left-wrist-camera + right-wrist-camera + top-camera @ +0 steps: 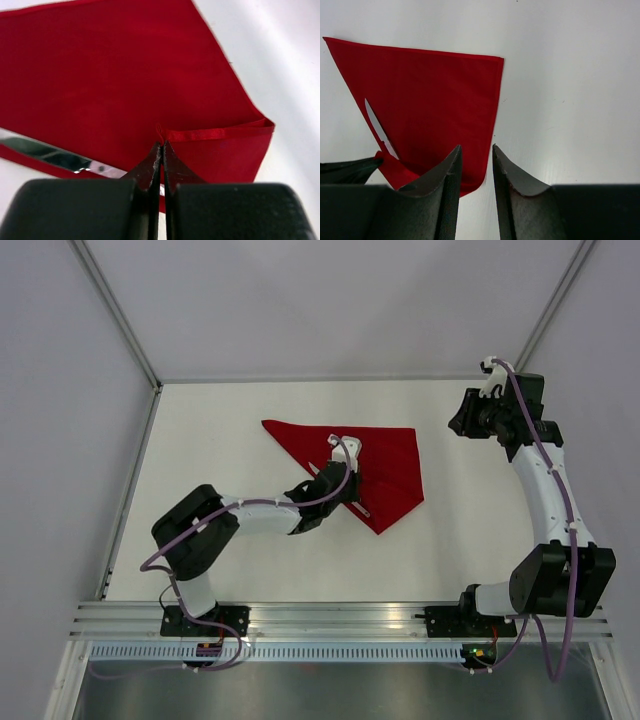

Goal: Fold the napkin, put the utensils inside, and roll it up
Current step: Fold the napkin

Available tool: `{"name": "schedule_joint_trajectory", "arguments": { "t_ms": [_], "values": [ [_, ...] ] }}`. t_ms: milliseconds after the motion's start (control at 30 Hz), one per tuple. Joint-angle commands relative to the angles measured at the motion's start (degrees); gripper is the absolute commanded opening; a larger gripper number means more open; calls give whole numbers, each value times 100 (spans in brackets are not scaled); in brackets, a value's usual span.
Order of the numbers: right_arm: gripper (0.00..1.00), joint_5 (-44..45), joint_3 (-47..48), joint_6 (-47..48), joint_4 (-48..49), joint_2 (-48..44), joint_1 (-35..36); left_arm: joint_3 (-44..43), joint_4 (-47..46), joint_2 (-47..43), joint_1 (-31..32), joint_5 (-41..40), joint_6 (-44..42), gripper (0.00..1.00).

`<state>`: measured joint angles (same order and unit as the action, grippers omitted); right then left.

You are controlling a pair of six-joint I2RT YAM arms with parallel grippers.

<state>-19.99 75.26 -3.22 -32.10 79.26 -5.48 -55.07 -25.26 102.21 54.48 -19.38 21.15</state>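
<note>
The red napkin (392, 462) lies as a folded triangle in the middle of the table. It also shows in the left wrist view (125, 75) and the right wrist view (435, 95). The silver knife (361, 509) lies along its long diagonal edge, and shows in both wrist views (50, 155) (379, 129). My left gripper (347, 490) (161, 143) is over that edge, shut on a hemmed, turned-over flap of the napkin beside the knife. My right gripper (455, 425) (476, 148) is open and empty, held above the bare table just right of the napkin.
The white table (200, 470) has a raised wall along the back and side rails. A metal rail (330, 615) with both arm bases runs along the near edge.
</note>
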Motion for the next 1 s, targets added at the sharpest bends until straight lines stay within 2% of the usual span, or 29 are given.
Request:
{"name": "schedule_joint_trajectory", "arguments": {
  "t_ms": [0,467,967],
  "values": [
    [36,-75,-20,41,72,54,55,93,231,-263,-297,223,750,2],
    [36,12,-21,120,37,124,231,128,574,-184,-1176,435,1102,2],
    [36,56,-38,191,2,177,380,119,759,9,-1624,514,1199,2]
  ]
}}
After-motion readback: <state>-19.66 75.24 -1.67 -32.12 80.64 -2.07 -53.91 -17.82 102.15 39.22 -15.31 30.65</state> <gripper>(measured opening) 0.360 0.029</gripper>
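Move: The left hand already pinches the napkin's lifted near corner. The knife's middle lies about 4 cm ahead of this hand, 6 cm to its left and 8 cm below; the napkin's far left corner is some 25 cm ahead and 28 cm left, its far right corner roughly 23 cm ahead and 15 cm right. From the idle right hand, the knife's middle is about 28 cm left, 3 cm back and 22 cm below. The napkin's near corner, still pinched in the left hand's shut fingers, is drawn left and forward along and over the knife towards its blade, about 10 cm left and 6 cm forward, sinking some 3 cm and slowing towards the end. The wrist swings about 15 degrees counter-clockwise and tips further down. The right hand only drifts about 2 cm left, empty. ##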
